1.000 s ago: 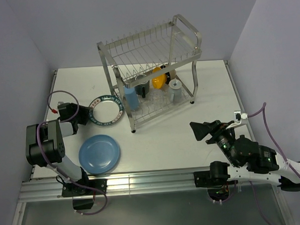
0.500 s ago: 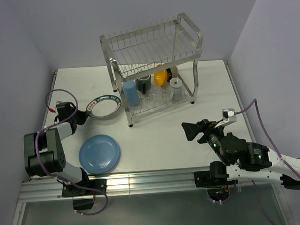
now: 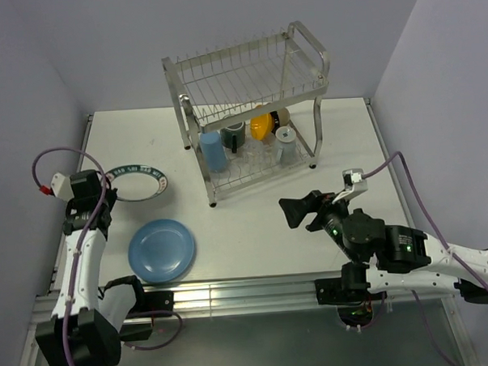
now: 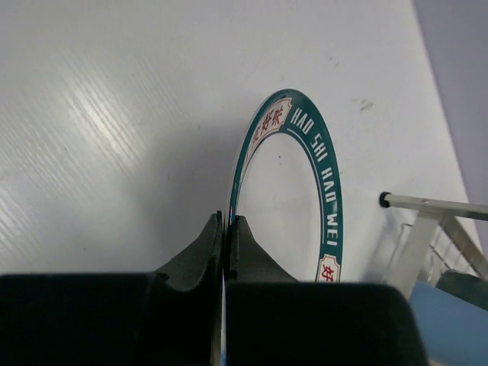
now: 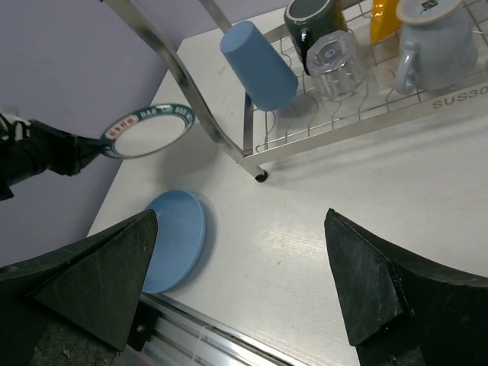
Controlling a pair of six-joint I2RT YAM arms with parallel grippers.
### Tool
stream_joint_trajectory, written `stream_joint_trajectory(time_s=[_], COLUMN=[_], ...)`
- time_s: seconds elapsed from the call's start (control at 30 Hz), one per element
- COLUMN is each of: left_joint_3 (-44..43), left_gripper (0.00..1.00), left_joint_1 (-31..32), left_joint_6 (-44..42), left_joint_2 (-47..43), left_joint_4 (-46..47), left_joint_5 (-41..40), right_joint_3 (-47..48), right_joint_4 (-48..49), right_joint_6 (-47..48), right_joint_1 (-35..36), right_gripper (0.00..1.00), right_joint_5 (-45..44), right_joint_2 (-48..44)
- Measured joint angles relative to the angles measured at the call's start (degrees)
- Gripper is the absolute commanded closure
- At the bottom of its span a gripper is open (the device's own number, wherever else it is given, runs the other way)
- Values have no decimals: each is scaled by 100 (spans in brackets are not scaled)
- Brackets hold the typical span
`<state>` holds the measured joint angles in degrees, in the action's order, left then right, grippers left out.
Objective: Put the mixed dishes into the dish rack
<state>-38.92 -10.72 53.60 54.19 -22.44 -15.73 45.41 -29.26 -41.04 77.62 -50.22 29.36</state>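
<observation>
My left gripper (image 3: 107, 191) is shut on the rim of the white plate with the dark green patterned rim (image 3: 137, 181), holding it off the table at the left. In the left wrist view the rim (image 4: 293, 191) is pinched between the fingers (image 4: 198, 248). The light blue plate (image 3: 161, 250) lies flat near the front left. My right gripper (image 3: 296, 213) hovers open and empty over the table's middle. The dish rack (image 3: 313, 46) stands at the back. Its lower tier holds the blue cup (image 5: 259, 65), dark mug (image 5: 316, 19), clear glass (image 5: 332, 55), pale mug (image 5: 435, 30) and orange bowl (image 5: 385, 15).
The rack's upper tier (image 3: 247, 77) holds nothing. A rack foot (image 5: 261, 177) rests on the table ahead of the right gripper. A metal rail (image 3: 233, 297) runs along the near edge, and walls close in the left, back and right sides.
The left gripper closed on the patterned plate's rim and drew it left, away from the rack, off the table. The right arm swung left toward the middle, still open.
</observation>
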Motion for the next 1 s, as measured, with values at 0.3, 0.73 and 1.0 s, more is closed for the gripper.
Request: stream_joint_trajectory(time_s=[0.3, 0.73, 1.0], left_joint_3=[-916, -3156, -3287], left_gripper=[100, 100, 100], left_joint_1=[0, 0, 9], left_joint_6=[-199, -643, -732], left_joint_2=[-1226, -2778, -3261], left_joint_4=[-953, -1016, -382], left_joint_5=[-125, 597, 1696], right_joint_3=[785, 1716, 2347], right_joint_4=[483, 1346, 2057], right_joint_6=[-26, -577, -684], right_joint_1=[-258, -1751, -1816], right_gripper=[2, 2, 2], right_joint_5=[988, 4542, 6089], right_joint_2=[1191, 2452, 2962])
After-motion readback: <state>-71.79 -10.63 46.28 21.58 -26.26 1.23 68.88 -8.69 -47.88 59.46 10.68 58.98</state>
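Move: The left hand already pinches the patterned plate by its left rim; the plate's middle lies about 7 cm to its right, 4 cm ahead and slightly below. The open right gripper is some 50 cm right of the left hand, 14 cm back and 14 cm higher, so from it the plate's middle is roughly 41 cm left, 17 cm ahead and 16 cm lower. The blue plate lies about 13 cm back and 10 cm right of the left hand, on the table; the dish rack's near foot some 27 cm right, nearly level. The left hand keeps its shut pinch on the patterned plate's rim and carries it steeply up, about 36 cm, drawing back towards its own base and, late on, somewhat to the right, while the wrist tips the fingers up by some 60 degrees. Meanwhile the empty right hand, fingers staying wide open, sweeps left and rises towards the plate, swinging round counter-clockwise to point across at it, but stops short of touching it. ##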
